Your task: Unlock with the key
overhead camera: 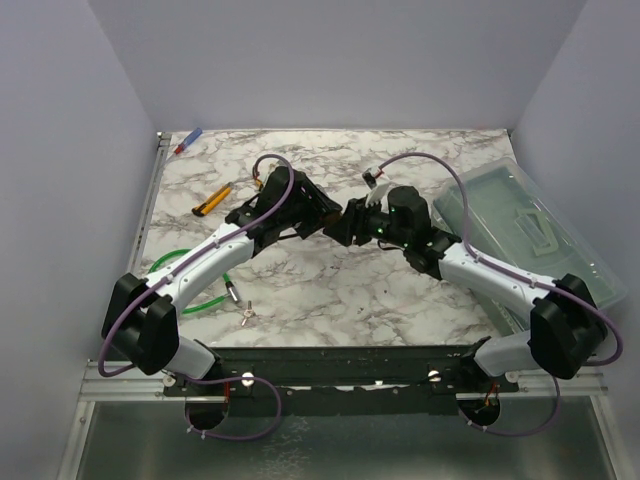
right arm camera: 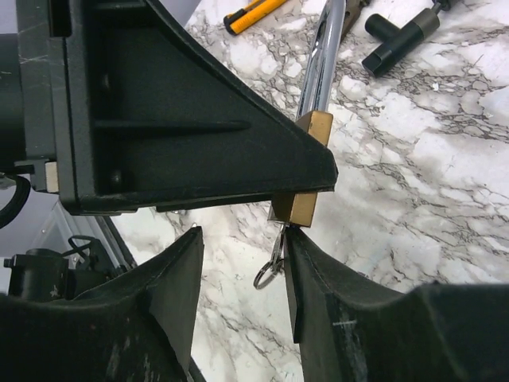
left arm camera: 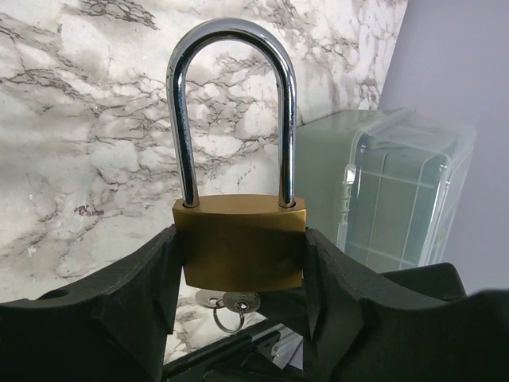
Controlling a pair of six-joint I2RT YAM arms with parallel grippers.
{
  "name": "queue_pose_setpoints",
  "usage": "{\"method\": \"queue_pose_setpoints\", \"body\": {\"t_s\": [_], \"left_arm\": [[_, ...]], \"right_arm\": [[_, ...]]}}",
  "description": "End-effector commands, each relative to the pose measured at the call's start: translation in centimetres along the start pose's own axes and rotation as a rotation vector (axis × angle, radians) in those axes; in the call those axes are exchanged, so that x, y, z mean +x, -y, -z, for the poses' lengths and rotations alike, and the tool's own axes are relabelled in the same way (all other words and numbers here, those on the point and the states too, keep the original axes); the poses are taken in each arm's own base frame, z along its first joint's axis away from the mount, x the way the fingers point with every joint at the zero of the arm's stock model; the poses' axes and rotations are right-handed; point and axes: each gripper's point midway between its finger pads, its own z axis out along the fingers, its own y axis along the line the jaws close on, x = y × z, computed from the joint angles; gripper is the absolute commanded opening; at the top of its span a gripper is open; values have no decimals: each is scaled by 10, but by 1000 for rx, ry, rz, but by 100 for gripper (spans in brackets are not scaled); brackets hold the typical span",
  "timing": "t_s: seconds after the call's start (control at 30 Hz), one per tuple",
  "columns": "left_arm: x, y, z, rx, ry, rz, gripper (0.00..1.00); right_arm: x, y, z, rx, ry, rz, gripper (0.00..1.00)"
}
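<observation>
My left gripper [left arm camera: 238,263] is shut on the brass padlock [left arm camera: 238,243], one finger on each side of its body. The chrome shackle [left arm camera: 231,32] points away from me, with both legs in the body. The key [left arm camera: 238,302] sticks out of the padlock's underside with a ring on it. In the right wrist view the key [right arm camera: 277,251] hangs below the padlock [right arm camera: 306,171], right beside the right finger of my right gripper [right arm camera: 242,239]. That gripper is open and holds nothing. From above, both grippers [overhead camera: 325,215] [overhead camera: 350,222] meet at mid-table and hide the padlock.
A clear plastic box [overhead camera: 525,225] stands at the right, and it also shows beyond the padlock [left arm camera: 398,191]. A yellow utility knife [overhead camera: 213,201] and a black T-handle tool [right arm camera: 402,36] lie on the marble. A green cable [overhead camera: 190,280] loops near the left arm.
</observation>
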Motion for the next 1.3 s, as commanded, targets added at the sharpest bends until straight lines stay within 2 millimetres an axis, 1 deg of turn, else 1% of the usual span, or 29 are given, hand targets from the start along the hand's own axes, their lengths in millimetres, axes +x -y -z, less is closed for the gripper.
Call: {"method": "queue_pose_setpoints", "body": {"t_s": [0.0,0.13,0.23,0.33,0.4,0.6,0.73,1.07,1.1,1.13,1.27], "left_arm": [[6,29,15,102,-26,20,0],[5,26,12,92,-19,20,0],[4,25,12,91,-14,19,0],[3,26,13,96,-8,19,0],[3,27,14,99,-8,18,0],[3,27,14,103,-6,22,0],[4,26,14,101,-7,23,0],[4,27,15,104,-11,24,0],[0,38,30,146,4,22,0],[3,28,16,109,-7,25,0],[3,27,14,103,-5,24,0]], "right_arm": [[-17,-14,13,-28,31,18,51],[-10,-7,22,25,10,1,51],[-10,5,28,100,18,-15,44],[-8,14,29,154,8,-27,37],[-7,14,27,152,-4,-30,33],[-2,12,21,128,-27,-39,33],[-3,10,17,114,-26,-39,32],[-7,8,9,99,-26,-38,22],[-6,8,8,95,-28,-37,22],[-6,7,7,92,-31,-39,22],[-2,7,7,83,-43,-45,20]]}}
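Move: The key standing in the bottom of the padlock is about 2 cm ahead of the right hand and 1 cm to its left, level with it, off-centre between the open fingers. The padlock body is some 4 cm ahead, 3 cm left and 1 cm lower, its shackle about 3 cm farther out and 4 cm farther left than the body. The key ring hangs about 2 cm ahead and 2 cm below the hand. From the left hand the key lies roughly 2 cm back, 3 cm right and 1 cm up. Around the key, still in the padlock, the right hand re-centres its open fingers: it draws about 2.5 cm right and 1 cm back, rising 1.5 cm, then sinks about 2.5 cm and edges forward-left, turning some 5 degrees. Its fingers narrow from half open to about a fifth, straddling the key; no firm pinch shows. The left hand keeps gripping the padlock body, easing back slightly. ##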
